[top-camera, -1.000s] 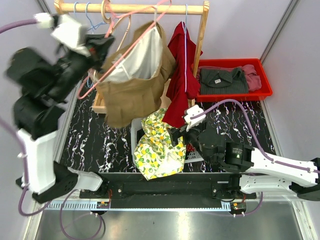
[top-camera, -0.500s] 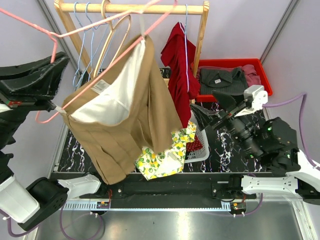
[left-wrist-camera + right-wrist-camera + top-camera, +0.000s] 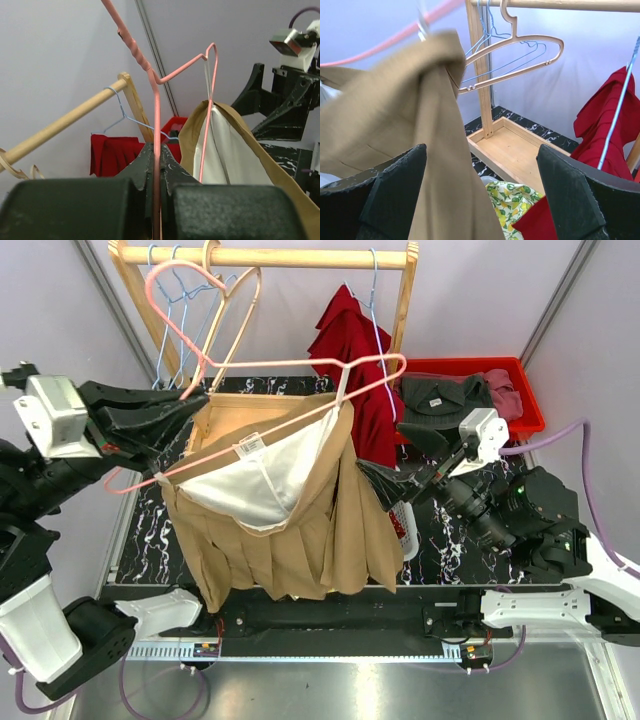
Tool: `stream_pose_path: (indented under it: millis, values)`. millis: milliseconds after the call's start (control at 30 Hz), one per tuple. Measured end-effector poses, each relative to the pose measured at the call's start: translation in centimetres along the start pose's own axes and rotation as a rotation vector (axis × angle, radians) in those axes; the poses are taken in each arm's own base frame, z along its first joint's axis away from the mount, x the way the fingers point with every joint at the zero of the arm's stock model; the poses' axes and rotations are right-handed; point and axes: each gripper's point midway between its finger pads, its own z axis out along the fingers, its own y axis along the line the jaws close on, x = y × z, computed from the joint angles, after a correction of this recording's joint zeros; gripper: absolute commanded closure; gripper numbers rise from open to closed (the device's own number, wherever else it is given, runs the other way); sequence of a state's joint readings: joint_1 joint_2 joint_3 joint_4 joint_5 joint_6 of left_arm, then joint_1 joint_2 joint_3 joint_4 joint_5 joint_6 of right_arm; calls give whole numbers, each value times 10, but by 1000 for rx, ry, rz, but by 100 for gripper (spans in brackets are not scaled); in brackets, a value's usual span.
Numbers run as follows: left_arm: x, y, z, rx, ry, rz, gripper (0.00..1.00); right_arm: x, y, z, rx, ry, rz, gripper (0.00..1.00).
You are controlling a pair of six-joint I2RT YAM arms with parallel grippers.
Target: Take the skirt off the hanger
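Observation:
A tan skirt (image 3: 300, 530) with white lining hangs clipped on a pink wire hanger (image 3: 300, 365), off the rail and over the table's middle. My left gripper (image 3: 195, 405) is shut on the hanger's wire just below its hook. In the left wrist view the pink hanger (image 3: 156, 115) runs straight up out of the left gripper (image 3: 157, 165), with the skirt (image 3: 250, 145) to the right. My right gripper (image 3: 400, 458) stands open at the skirt's right edge. In the right wrist view the skirt (image 3: 420, 115) hangs in front of the left finger of the right gripper (image 3: 481, 150), with nothing pinched.
The wooden rack rail (image 3: 270, 257) carries a wooden hanger (image 3: 520, 55), blue wire hangers and a red garment (image 3: 355, 350). A red bin (image 3: 520, 420) of clothes sits back right. A white basket (image 3: 405, 530) and lemon-print cloth (image 3: 520, 195) lie below the skirt.
My left arm swung the hanger and skirt towards the front of the table, the skirt now hanging flatter. The right arm rose from the basket and now faces the skirt's right edge.

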State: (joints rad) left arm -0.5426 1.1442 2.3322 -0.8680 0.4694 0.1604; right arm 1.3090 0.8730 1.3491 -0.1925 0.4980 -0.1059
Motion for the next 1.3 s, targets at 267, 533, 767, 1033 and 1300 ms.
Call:
stream_pose_path:
  millis: [267, 533, 767, 1033, 1300]
  values:
    - [38, -14, -3, 52, 107, -58, 100, 6, 11, 12, -32, 17, -41, 0]
    - [44, -19, -8, 65, 126, -79, 100, 26, 20, 27, -47, 61, -90, 0]
    - [39, -26, -11, 95, 114, -102, 100, 23, 5, 34, -27, 36, -97, 4]
    - [36, -31, -13, 112, 112, -137, 100, 25, 3, 48, -71, -21, -24, 35]
    - [33, -33, -15, 114, 107, -145, 100, 41, 31, 74, -188, -28, 84, 79]
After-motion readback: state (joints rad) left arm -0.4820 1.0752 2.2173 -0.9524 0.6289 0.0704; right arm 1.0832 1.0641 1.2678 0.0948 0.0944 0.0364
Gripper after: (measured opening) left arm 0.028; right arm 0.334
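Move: The right hand, wide open, has the right end of the skirt's waistband about 5 cm ahead, 6 cm to its left and 5 cm above. The pink hanger's right tip is roughly 7 cm ahead, 1 cm to the right and 8 cm up; the red garment hangs some 22 cm ahead, 4 cm to the left and a little lower. From the left hand, already gripping the hanger, that waistband end is about 20 cm right, 4 cm ahead and slightly lower. Leftward about 8 cm in all, with a 3 cm push forward midway and a slight sink, the right hand reaches the waistband's right end beside its strap, turning some 10 degrees counter-clockwise late on and closing its fingers around the cloth. The left hand keeps its grip on the pink hanger, first lowering it 4 to 5 cm with a small downward tip, then drawing back 2 cm. ##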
